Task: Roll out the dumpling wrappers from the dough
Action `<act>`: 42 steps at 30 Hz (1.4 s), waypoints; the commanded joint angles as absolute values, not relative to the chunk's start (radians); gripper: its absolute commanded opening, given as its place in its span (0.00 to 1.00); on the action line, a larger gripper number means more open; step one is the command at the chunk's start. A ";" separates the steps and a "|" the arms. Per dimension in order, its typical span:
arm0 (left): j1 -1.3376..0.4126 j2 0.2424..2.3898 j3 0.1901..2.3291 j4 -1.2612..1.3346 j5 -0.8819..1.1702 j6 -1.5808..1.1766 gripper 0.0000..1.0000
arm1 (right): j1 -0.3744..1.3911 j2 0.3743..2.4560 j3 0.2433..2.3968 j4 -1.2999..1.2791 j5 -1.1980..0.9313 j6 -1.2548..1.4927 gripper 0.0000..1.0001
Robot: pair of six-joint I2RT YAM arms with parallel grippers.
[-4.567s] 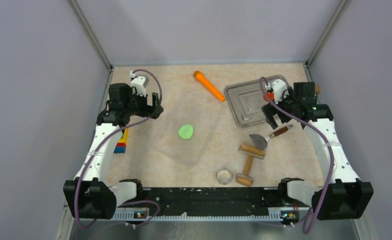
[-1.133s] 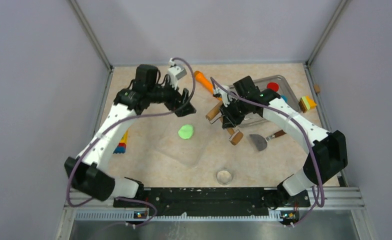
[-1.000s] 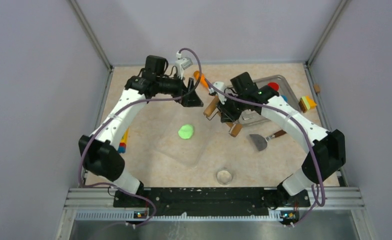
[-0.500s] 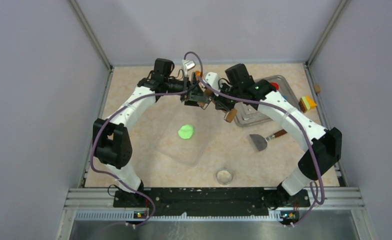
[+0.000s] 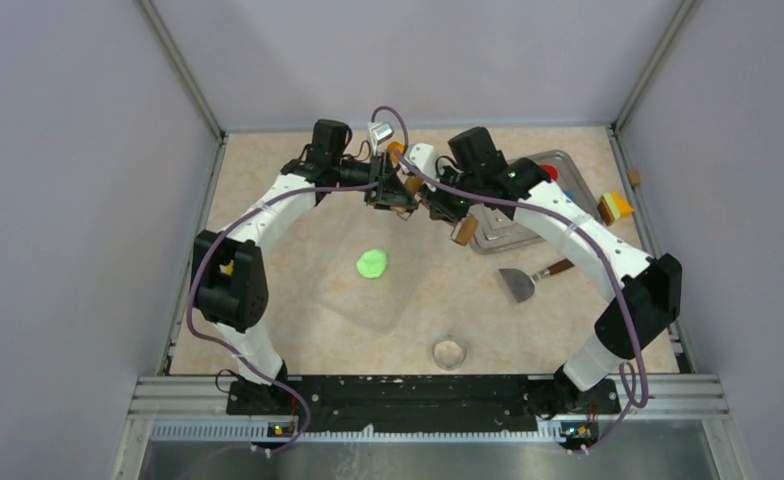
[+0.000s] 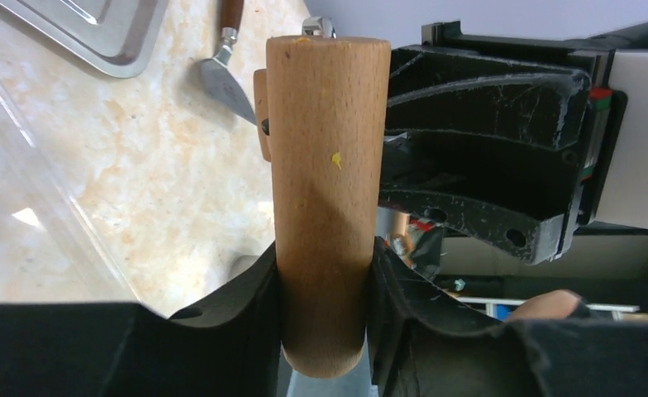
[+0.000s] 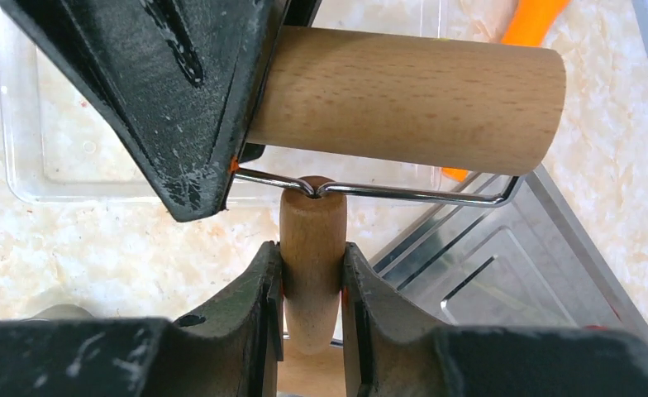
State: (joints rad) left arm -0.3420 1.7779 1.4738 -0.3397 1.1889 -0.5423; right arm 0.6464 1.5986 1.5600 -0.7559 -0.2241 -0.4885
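Note:
The dough (image 5: 372, 263) is a small lime-green oval blob lying on a clear plastic sheet (image 5: 366, 300) at mid-table. The dumpling wrappers are out of view. Both grippers meet above the far middle of the table on one wooden roller (image 5: 415, 192). My left gripper (image 5: 398, 196) is shut on the roller's thick barrel (image 6: 325, 165), which fills the gap between its jaws (image 6: 325, 314). My right gripper (image 5: 440, 205) is shut on the roller's thin handle (image 7: 312, 240), gripped low (image 7: 312, 289), with the barrel (image 7: 412, 99) crossing above it.
A metal tray (image 5: 513, 238) lies at the back right, with a red disc (image 5: 549, 171) in it. Coloured blocks (image 5: 614, 207) sit beside it. An orange tool (image 5: 396, 150) pokes out behind the grippers. A scraper (image 5: 518, 283) and a round cutter (image 5: 449, 352) lie nearer.
The left arm swung right to the roller and its jaws closed on the barrel. The right arm carried the roller up and left to meet it. The dough stayed put.

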 commanded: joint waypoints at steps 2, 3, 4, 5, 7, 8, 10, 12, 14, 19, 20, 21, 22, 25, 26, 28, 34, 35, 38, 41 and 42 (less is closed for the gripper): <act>-0.311 1.785 1.407 -0.201 1.249 -0.626 0.05 | 0.660 1.524 1.613 -0.690 -0.202 -0.429 0.31; -0.304 1.786 1.397 -0.174 1.264 -0.648 0.00 | 0.660 1.515 1.612 -0.690 -0.179 -0.399 0.42; -0.294 1.786 1.386 -0.149 1.281 -0.665 0.00 | 0.659 1.505 1.611 -0.697 -0.170 -0.360 0.53; -0.287 1.784 1.380 -0.127 1.291 -0.681 0.00 | 0.654 1.490 1.611 -0.706 -0.179 -0.334 0.62; -0.273 1.778 1.361 -0.081 1.313 -0.710 0.00 | 0.633 1.451 1.603 -0.706 -0.200 -0.254 0.76; -0.266 1.774 1.349 -0.054 1.328 -0.730 0.00 | 0.614 1.428 1.597 -0.699 -0.222 -0.211 0.81; -0.256 1.769 1.328 -0.011 1.364 -0.768 0.00 | 0.568 1.388 1.590 -0.687 -0.277 -0.138 0.83; -0.253 1.757 1.296 0.087 1.396 -0.826 0.00 | 0.514 1.352 1.575 -0.658 -0.298 -0.060 0.89; -0.253 1.743 1.265 0.216 1.423 -0.914 0.00 | 0.439 1.331 1.544 -0.647 -0.371 0.056 0.92; -0.253 1.723 1.195 0.602 1.478 -1.241 0.00 | 0.198 1.340 1.356 -0.585 -0.750 0.292 0.93; -0.253 1.722 1.189 0.655 1.485 -1.284 0.00 | 0.169 1.355 1.319 -0.574 -0.824 0.318 0.93; -0.253 1.723 1.189 0.692 1.491 -1.320 0.00 | 0.152 1.378 1.287 -0.560 -0.916 0.344 0.93; -0.253 1.723 1.192 0.717 1.497 -1.341 0.00 | 0.142 1.405 1.245 -0.534 -1.040 0.365 0.93; -0.253 1.724 1.218 0.686 1.514 -1.349 0.00 | 0.138 1.407 1.119 -0.336 -1.224 0.486 0.94; -0.253 1.724 1.224 0.682 1.516 -1.350 0.00 | 0.138 1.394 1.091 -0.281 -1.221 0.520 0.94; -0.253 1.721 1.233 0.669 1.512 -1.352 0.00 | 0.138 1.395 1.051 -0.212 -1.227 0.575 0.95; -0.255 1.716 1.248 0.673 1.488 -1.383 0.00 | 0.140 1.452 1.035 -0.141 -1.215 0.641 0.96; -0.255 1.718 1.251 0.677 1.488 -1.388 0.00 | 0.141 1.461 1.031 -0.113 -1.222 0.667 0.96; -0.254 1.723 1.252 0.702 1.481 -1.415 0.00 | 0.163 1.488 1.035 -0.071 -1.220 0.682 0.95; -0.255 1.728 1.257 0.725 1.475 -1.442 0.00 | 0.190 1.515 1.039 -0.040 -1.213 0.694 0.95; -0.255 1.729 1.261 0.726 1.473 -1.445 0.00 | 0.200 1.522 1.043 -0.038 -1.208 0.696 0.95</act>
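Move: Some 5 cm back, 4 cm to the right and 4 cm below the right hand, which grips the handle's middle, hangs the tool's small roller; the big roller, already pinched by the left hand, is about 7 cm left, 1 cm ahead and 3 cm higher. The tray lies 10 cm ahead, 20 cm right and 22 cm down. From the left hand the small roller is 5 cm back, 10 cm right, 7 cm down; the green dough 5 cm back, 8 cm left, 24 cm down. Opening wide, the right hand lets go of the handle and swings up about 11 cm and out to its right, then drops and comes back and a little left towards the small roller, wrist rolled some 80 degrees so the open fingers point nearly level to the left. The left hand keeps its pinch on the big roller, shifting left and dipping slightly, then rising while tilting. ##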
